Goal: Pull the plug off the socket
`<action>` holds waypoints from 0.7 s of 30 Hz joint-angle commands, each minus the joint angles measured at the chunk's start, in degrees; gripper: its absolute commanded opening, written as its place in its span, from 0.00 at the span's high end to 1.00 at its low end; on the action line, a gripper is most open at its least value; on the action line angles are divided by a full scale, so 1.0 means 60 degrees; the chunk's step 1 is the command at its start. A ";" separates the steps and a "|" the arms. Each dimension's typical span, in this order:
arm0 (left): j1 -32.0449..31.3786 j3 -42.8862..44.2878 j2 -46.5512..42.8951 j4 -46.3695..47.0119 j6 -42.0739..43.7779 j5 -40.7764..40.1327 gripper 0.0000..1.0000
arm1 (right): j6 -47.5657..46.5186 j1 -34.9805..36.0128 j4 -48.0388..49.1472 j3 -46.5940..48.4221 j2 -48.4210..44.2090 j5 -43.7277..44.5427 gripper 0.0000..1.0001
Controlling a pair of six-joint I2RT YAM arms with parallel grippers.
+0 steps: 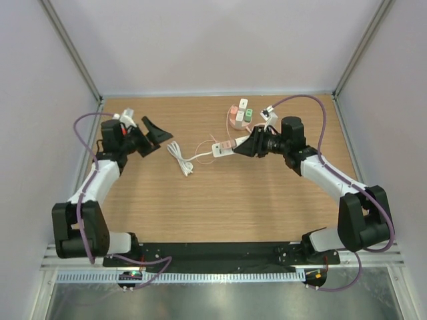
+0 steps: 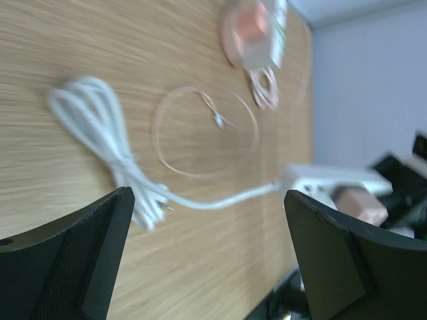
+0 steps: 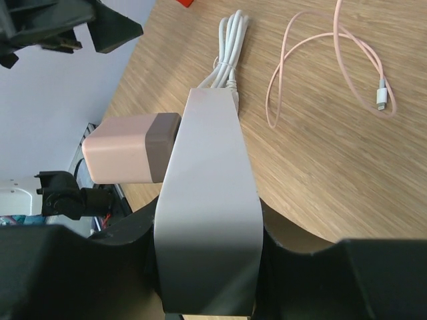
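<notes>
My right gripper is shut on the white socket strip and holds it well above the table. A pink plug with a brownish end sits in the strip's side and points left. From above, the right gripper grips the strip near the table's middle. My left gripper stands wide open at the far left, well apart from the strip, with nothing between its fingers. In the left wrist view the strip and plug appear at the right, beyond the gripper.
The strip's white cable lies coiled between the two grippers. A thin pink cable loops behind it. Several small chargers stand at the back, right of centre. White walls close the table on three sides.
</notes>
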 commanded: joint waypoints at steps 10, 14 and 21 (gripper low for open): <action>-0.4093 -0.0679 -0.3261 0.1634 0.5429 -0.1269 0.00 | -0.0253 0.0053 0.0923 0.0126 -0.0356 -0.0855 0.99; -0.4737 -0.0606 -0.3086 0.1664 0.6834 -0.0610 0.00 | -0.0604 0.0316 0.0704 0.0317 -0.0298 -0.1001 0.99; -0.6363 -0.0665 -0.3072 0.1195 1.0585 -0.1091 0.00 | -0.0942 0.0668 0.0469 0.0419 -0.0224 -0.1177 0.94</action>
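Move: The left hand is empty and open. The pink plug, on the white socket that the right hand holds, lies about 22 cm to its right, 4 cm back and roughly level in height. The cable coil is on the table 7 cm right, 3 cm farther out and some 15 cm down; the red plug is 14 cm left, 10 cm ahead and equally low. From the right hand the pink plug is about 7 cm left, straight across, slightly lower. Left hand, open, sweeps 16 cm right, back and up, swinging clockwise towards the pink plug; right keeps the socket. ##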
